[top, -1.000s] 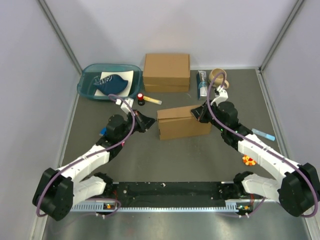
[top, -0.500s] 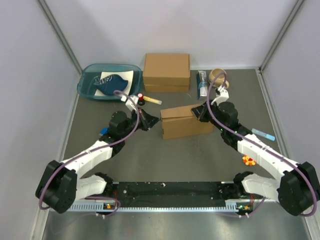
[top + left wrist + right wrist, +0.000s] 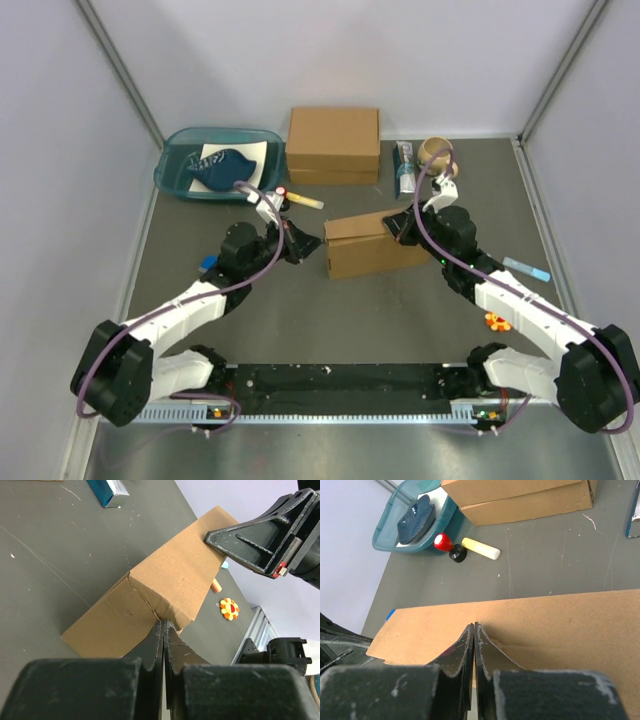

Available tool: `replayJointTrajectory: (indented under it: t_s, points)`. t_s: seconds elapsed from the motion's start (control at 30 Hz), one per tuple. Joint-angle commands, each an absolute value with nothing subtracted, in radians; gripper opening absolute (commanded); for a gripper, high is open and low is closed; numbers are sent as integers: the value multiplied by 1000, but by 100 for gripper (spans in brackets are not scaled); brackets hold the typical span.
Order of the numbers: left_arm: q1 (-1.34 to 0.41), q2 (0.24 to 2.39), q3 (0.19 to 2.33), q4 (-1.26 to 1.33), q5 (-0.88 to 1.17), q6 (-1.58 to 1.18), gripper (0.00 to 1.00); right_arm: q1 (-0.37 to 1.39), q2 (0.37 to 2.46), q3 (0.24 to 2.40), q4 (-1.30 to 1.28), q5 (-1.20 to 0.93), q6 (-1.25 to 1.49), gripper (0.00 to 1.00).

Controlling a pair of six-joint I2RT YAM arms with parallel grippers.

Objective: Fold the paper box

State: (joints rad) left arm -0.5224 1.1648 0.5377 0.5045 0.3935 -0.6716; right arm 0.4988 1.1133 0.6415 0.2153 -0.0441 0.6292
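The paper box (image 3: 372,245) stands in the middle of the table as a closed-up brown cardboard shape, long side toward the arms. My left gripper (image 3: 312,242) is shut, and its tips rest against the box's left end corner (image 3: 164,625), with nothing between the jaws. From the right, my right gripper (image 3: 396,226) is also shut, and its tips press on the box's flat top panel (image 3: 475,626). The left wrist view shows the box (image 3: 165,580) end-on, with the right gripper (image 3: 250,535) at its far end. In the right wrist view the box top (image 3: 550,625) fills the lower half.
A thicker brown box (image 3: 333,143) sits at the back, with a teal tray (image 3: 178,180) holding a dark blue item (image 3: 222,165) to its left. A red-topped piece (image 3: 283,192) and a cream stick (image 3: 305,201) lie close behind the left gripper. At the right are a mug (image 3: 436,152), a packet (image 3: 404,165), a blue pen (image 3: 527,268) and an orange flower toy (image 3: 497,320).
My left gripper has moved right, up to the box's left end. The box has shifted a little to the right. The right gripper has stayed shut on top of it.
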Motion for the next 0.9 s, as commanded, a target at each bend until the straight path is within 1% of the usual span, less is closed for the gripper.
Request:
replayJointTrajectory:
  t_s: [0.0, 0.17, 0.4, 0.57, 0.73, 0.87]
  points:
    - [-534, 1104, 572, 451, 348, -611, 0, 512, 1163, 583, -34, -101, 604, 0]
    - [-534, 1149, 595, 459, 416, -615, 0, 515, 1149, 629, -26, -130, 620, 0]
    - [-534, 1166, 571, 499, 422, -630, 0, 538, 1157, 764, -37, -181, 632, 0]
    - [-534, 1181, 568, 511, 429, -637, 0, 555, 1198, 816, -8, -302, 666, 0]
    - [-534, 1192, 569, 514, 439, -638, 0, 560, 1259, 845, 127, -437, 721, 0]
    - [-534, 1192, 568, 512, 440, -637, 0, 561, 1299, 865, 219, -501, 782, 0]
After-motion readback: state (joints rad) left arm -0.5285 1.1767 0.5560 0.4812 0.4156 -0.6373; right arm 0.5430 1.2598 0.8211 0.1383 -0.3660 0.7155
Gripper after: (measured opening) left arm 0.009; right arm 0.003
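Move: The paper box stands on its long side, its middle about 6 cm below the right hand and 2 cm left; the lid's left end is about 12 cm left and 2 cm back, roughly 1 cm lower. The yellow stick lies some 20 cm left, 14 cm ahead and 11 cm below; the red-topped stamp is 5 cm farther left. From the left hand, the lid's left end is about 2 cm ahead and 2 cm right, level with it. Shut right fingers travel about 7 cm left over the lid, rising and drawing back slightly, yawing some 20 degrees counter-clockwise. ##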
